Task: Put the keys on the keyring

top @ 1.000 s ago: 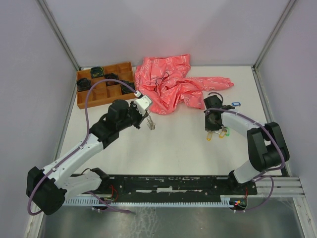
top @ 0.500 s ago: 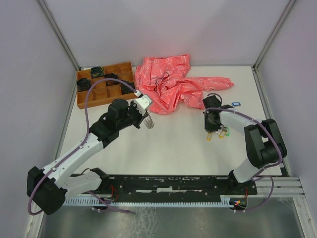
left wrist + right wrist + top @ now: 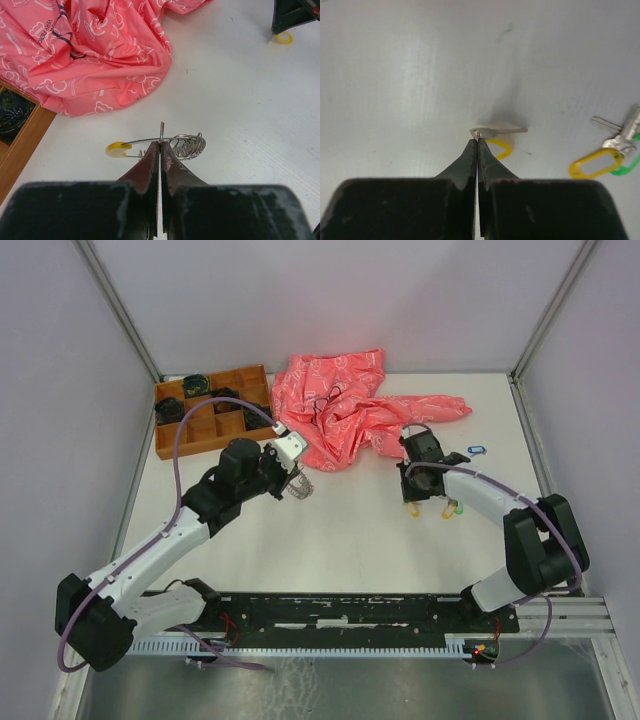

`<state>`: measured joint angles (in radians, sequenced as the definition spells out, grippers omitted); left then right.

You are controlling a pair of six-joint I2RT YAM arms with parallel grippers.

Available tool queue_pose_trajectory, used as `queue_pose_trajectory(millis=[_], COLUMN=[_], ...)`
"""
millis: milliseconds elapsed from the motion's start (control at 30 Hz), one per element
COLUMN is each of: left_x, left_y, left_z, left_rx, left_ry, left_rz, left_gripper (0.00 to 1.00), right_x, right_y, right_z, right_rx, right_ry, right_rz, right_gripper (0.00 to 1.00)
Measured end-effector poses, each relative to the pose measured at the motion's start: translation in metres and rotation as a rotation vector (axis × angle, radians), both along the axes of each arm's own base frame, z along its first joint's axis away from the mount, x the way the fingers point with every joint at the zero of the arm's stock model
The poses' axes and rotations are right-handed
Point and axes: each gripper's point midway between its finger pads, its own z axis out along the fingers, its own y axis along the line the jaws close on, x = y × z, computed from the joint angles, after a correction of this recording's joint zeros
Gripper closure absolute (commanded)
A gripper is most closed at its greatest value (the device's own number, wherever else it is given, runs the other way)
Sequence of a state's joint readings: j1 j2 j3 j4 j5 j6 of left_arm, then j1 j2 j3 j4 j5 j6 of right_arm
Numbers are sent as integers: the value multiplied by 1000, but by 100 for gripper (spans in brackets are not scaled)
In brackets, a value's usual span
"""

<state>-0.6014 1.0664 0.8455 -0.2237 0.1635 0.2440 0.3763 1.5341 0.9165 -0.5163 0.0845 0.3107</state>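
Observation:
My left gripper (image 3: 160, 144) is shut on the thin wire of the keyring (image 3: 190, 146), a silvery coil with a yellow segment (image 3: 116, 149), held well above the white table. From above, that left gripper (image 3: 297, 480) is left of centre. My right gripper (image 3: 477, 140) is shut on the head of a silver key (image 3: 497, 131); its yellow tag (image 3: 499, 149) hangs under it, a little off the table. In the top view the right gripper (image 3: 414, 502) is right of centre. More keys (image 3: 619, 141) with yellow (image 3: 592, 164) and green tags lie to its right.
A crumpled pink cloth (image 3: 345, 410) covers the back middle of the table. An orange wooden tray (image 3: 212, 418) with dark coiled bundles stands at the back left. A blue-tagged key (image 3: 476, 450) lies near the right wall.
My right gripper has closed on the yellow-tagged key and moved it left and back, away from the other keys. The left gripper with the keyring has barely shifted.

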Motion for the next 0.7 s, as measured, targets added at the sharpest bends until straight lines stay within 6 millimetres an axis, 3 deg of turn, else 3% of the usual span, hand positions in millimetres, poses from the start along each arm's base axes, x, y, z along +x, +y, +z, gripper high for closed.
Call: queue_pose_trajectory(millis=[133,300,500,700], left_x=[-1,-1,-2,-2], left_y=[1,1,2,4], left_z=[-1,1,7,14], left_rx=[3,-1,-10,-23], left_ry=[4,-1,-16,-35], left_rz=[0,0,1,8], left_gripper=[97,97,97,97], right_x=[-4,-27,-41,-51], right_y=[52,104,133,134], right_z=[13,11,7,-8], right_rx=[116,241,298,276], right_ry=[-65,-97,-115,-68], right_rz=[183,389,515,532], right_gripper=[99,99,97,95])
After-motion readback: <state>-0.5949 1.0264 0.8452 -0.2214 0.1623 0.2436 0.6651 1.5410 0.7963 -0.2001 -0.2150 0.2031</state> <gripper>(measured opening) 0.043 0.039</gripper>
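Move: The keyring, which my left hand still grips, hangs about 27 cm to the left of my right hand, roughly level fore-and-aft and some 13 cm higher; from the left hand point it is about 2 cm forward, 2 cm right and 3 cm down. My right hand already holds the yellow-tagged key. Just below its height, the green-tagged keys lie about 12 cm right and 3 cm back, the black fob about 12 cm right and 9 cm forward. With the yellow-tagged key kept pinched, I sweep my right hand quickly left, about 13 cm, drawing back some 5 cm on the way towards the keyring. It stays low, rising slightly before it sinks again, while the wrist turns about 30 degrees counter-clockwise and the fingertips swing leftward. My left hand keeps its grip on the keyring and lifts it barely 1.5 cm. ##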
